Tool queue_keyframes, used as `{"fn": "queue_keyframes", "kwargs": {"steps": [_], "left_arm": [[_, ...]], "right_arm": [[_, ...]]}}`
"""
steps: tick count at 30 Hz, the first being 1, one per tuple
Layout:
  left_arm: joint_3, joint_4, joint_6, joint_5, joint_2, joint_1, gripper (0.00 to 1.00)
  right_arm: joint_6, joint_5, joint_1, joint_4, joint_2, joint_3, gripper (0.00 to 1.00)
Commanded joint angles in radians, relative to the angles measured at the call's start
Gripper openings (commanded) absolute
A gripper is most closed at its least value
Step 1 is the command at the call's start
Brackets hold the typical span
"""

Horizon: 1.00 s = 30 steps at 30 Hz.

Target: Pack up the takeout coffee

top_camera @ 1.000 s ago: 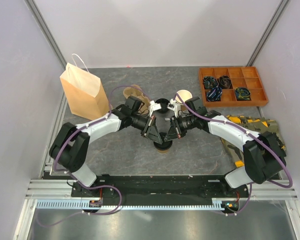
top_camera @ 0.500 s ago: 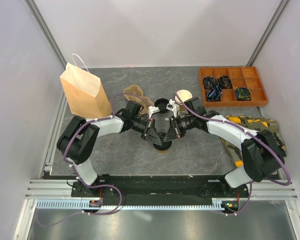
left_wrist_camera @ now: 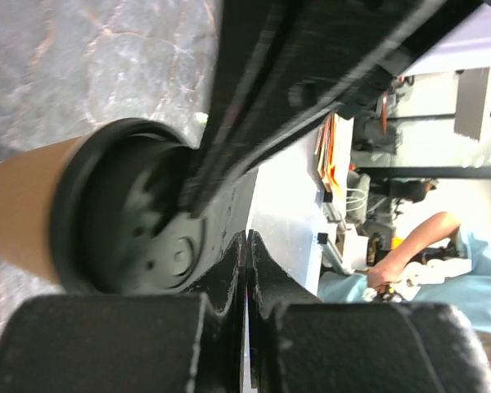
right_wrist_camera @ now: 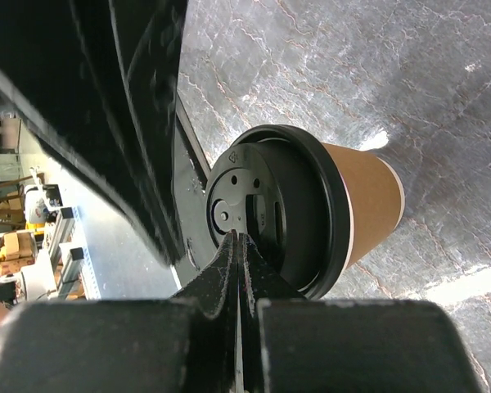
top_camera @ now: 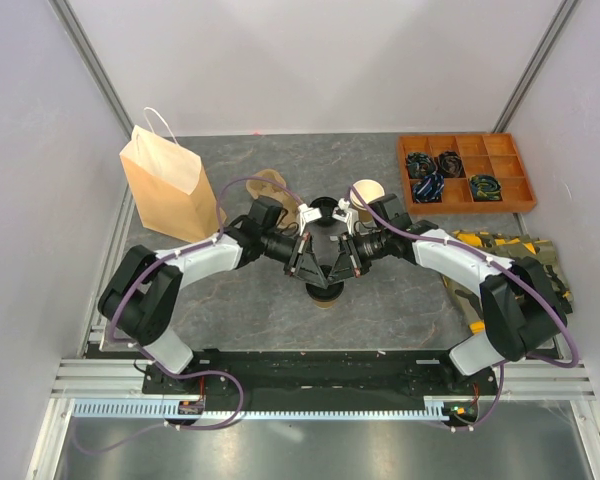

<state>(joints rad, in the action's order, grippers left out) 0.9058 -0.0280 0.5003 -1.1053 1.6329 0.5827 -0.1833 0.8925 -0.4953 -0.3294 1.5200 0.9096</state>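
One takeout coffee cup [top_camera: 326, 295], tan kraft with a black lid, stands at the table's middle, mostly hidden under both grippers. My left gripper [top_camera: 313, 272] is shut with its tips at the lid's edge [left_wrist_camera: 123, 221], nothing between them. My right gripper [top_camera: 337, 272] is also shut, tips resting on the lid's top [right_wrist_camera: 266, 209] near the sip hole. The cup's tan wall [right_wrist_camera: 368, 201] shows beside it. A second cup [top_camera: 367, 189], open with a white inside, stands behind the right gripper. Another black lid [top_camera: 324, 208] sits just behind the two grippers.
The tall tan paper bag [top_camera: 166, 185] with white handles stands at the back left. The brown pulp carrier [top_camera: 273, 186] lies behind the left arm. An orange compartment tray [top_camera: 465, 172] sits back right, and a camouflage-patterned bundle [top_camera: 510, 258] lies along the right edge.
The left arm's elbow swung inward and then back out. Both grippers stayed shut over the lidded cup, barely shifting.
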Motion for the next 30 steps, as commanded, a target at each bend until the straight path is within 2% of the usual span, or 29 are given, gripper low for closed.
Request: {"fn": "queue_keyframes", "kwargs": {"steps": [1, 5, 12, 15, 20, 23, 30], "left_arm": [[-0.005, 0.004, -0.011, 0.061, 0.016, 0.016, 0.02], [-0.028, -0.007, -0.017, 0.062, 0.079, -0.010, 0.02], [-0.028, 0.007, -0.029, 0.055, 0.082, -0.014, 0.02], [-0.033, 0.008, -0.026, 0.055, 0.099, -0.014, 0.02], [-0.039, 0.019, -0.011, 0.062, 0.104, -0.014, 0.02], [-0.036, 0.019, -0.011, 0.064, 0.108, -0.014, 0.02], [-0.022, 0.022, -0.013, 0.061, 0.114, -0.014, 0.02]], "right_arm": [[0.048, -0.092, 0.001, -0.037, 0.031, -0.009, 0.00], [0.042, -0.086, 0.000, -0.037, 0.017, -0.012, 0.00], [0.045, -0.072, 0.003, -0.033, 0.016, -0.015, 0.00], [0.033, -0.020, 0.003, -0.030, -0.012, 0.028, 0.00], [-0.144, 0.115, 0.001, 0.076, -0.118, 0.060, 0.00], [-0.202, 0.146, 0.003, 0.105, -0.142, 0.057, 0.00], [-0.210, 0.145, 0.032, 0.105, -0.077, -0.078, 0.00]]}}
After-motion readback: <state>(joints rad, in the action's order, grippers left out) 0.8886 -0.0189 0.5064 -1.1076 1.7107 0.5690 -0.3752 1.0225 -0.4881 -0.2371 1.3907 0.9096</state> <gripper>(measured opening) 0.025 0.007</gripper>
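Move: The black lid on the coffee cup is right under both shut grippers: its middle lies about 4 cm below the left hand and 1 cm to its right, and 2 cm below the right hand and 1 cm to its left, level with both fore and aft. From the left hand, the lid stack stands about 18 cm ahead, 10 cm lower; the stacked cups about 19 cm ahead and 10 cm right; the cup carrier some 20 cm ahead and 10 cm left. The left hand, fingers still shut, drops quickly about 3 cm onto the top of the lid and then stays there, bearing down with its fingertips. The right hand keeps its shut tips on the lid for the first half, then comes off and rises about 6.5 cm, clear of it, its fingertips tilting up some 10 degrees. ##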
